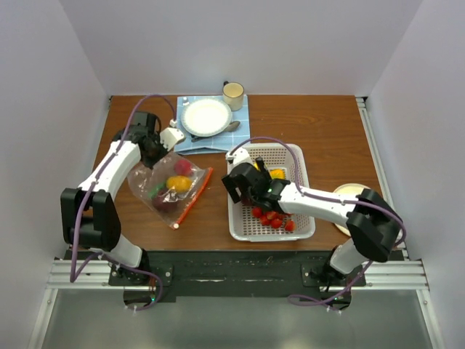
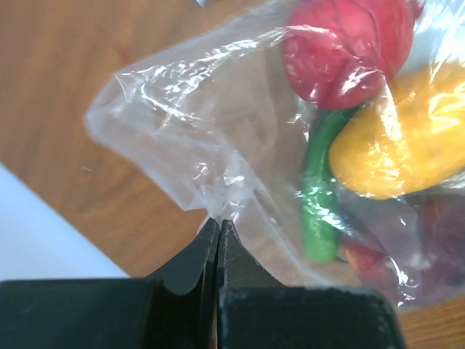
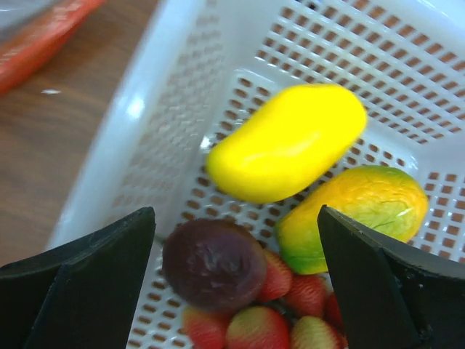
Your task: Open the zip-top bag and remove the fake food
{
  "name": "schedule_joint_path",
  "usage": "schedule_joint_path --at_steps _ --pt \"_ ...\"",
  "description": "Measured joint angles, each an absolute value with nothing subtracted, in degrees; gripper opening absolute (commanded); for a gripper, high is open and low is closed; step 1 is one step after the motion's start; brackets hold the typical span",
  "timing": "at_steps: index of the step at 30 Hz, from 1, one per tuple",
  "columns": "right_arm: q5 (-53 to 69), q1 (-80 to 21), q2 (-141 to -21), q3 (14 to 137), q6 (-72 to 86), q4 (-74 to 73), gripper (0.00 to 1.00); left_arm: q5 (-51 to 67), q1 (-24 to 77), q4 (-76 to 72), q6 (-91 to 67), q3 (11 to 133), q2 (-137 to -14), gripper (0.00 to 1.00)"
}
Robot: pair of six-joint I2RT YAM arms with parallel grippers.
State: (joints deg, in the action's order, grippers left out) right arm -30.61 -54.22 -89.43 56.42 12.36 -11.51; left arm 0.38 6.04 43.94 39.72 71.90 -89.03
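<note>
The zip-top bag (image 1: 166, 187) lies on the wooden table left of centre, its orange-red zip strip (image 1: 195, 196) facing the basket. My left gripper (image 1: 155, 154) is shut on the bag's clear plastic at its far corner (image 2: 218, 222). Inside the bag are fake food pieces: a red one (image 2: 341, 51), a yellow one (image 2: 407, 142) and a green one (image 2: 320, 196). My right gripper (image 3: 236, 214) hangs open over the white basket (image 3: 167, 123). Below its jaws a blurred maroon fruit (image 3: 214, 263) touches neither finger. A yellow fruit (image 3: 287, 142), an orange-green fruit (image 3: 352, 214) and red pieces (image 3: 254, 327) lie in the basket.
A white plate (image 1: 206, 116) on a blue mat (image 1: 240, 116) and a cup (image 1: 233, 94) stand at the back. A small pale dish (image 1: 347, 192) sits right of the basket, partly behind the right arm. White walls close in the table on three sides.
</note>
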Motion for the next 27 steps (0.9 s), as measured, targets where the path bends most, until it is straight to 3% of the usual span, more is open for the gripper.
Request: schedule_joint_path --at_steps 6,10,15,19,22,27 --pt "-32.2 -63.8 -85.1 57.1 9.1 -8.0 0.98 -3.1 6.0 40.2 39.9 62.0 -91.1 0.0" --pt "-31.7 -69.0 -86.1 59.8 7.5 -4.1 0.92 -5.5 6.1 35.4 40.2 58.0 -93.8 0.0" --pt "-32.0 -70.5 -93.1 63.8 5.7 -1.6 0.88 -8.1 6.1 29.8 40.6 55.3 -97.2 0.0" --pt "-31.2 -70.6 -97.1 64.2 4.8 0.1 0.75 -10.6 6.2 26.2 41.8 54.3 -97.5 0.0" --pt "-29.8 -70.4 -101.5 65.8 4.4 2.2 0.72 -11.9 6.1 24.0 43.1 54.0 -98.0 0.0" --pt "-26.7 -68.8 -110.0 69.8 4.0 4.9 0.73 -13.6 5.6 21.4 44.2 54.3 -99.2 0.0"
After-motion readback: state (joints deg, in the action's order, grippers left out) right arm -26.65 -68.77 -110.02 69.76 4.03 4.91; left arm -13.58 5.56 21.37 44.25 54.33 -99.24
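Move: Over the basket's left side, the right hand has the bag's orange-edged mouth about 15 cm to its left, 5 cm back and 8 cm below. The yellow food in the bag is some 19 cm left and 1 cm back, the red food 18 cm left and 3 cm ahead; the basket's middle is 8 cm right and 4 cm back. From the left hand, pinching the bag's left side, the mouth lies about 13 cm right, 9 cm back and 11 cm below. Swinging left out of the basket in an arc, the empty right hand rises about 7 cm and draws back a little, then sinks to the bag's open mouth, turning some 20 degrees counter-clockwise as its wide-open fingers partly close. Meanwhile the left hand keeps its pinch on the plastic, lowers it about 11 cm and eases left, its fingertips tilting leftward. ##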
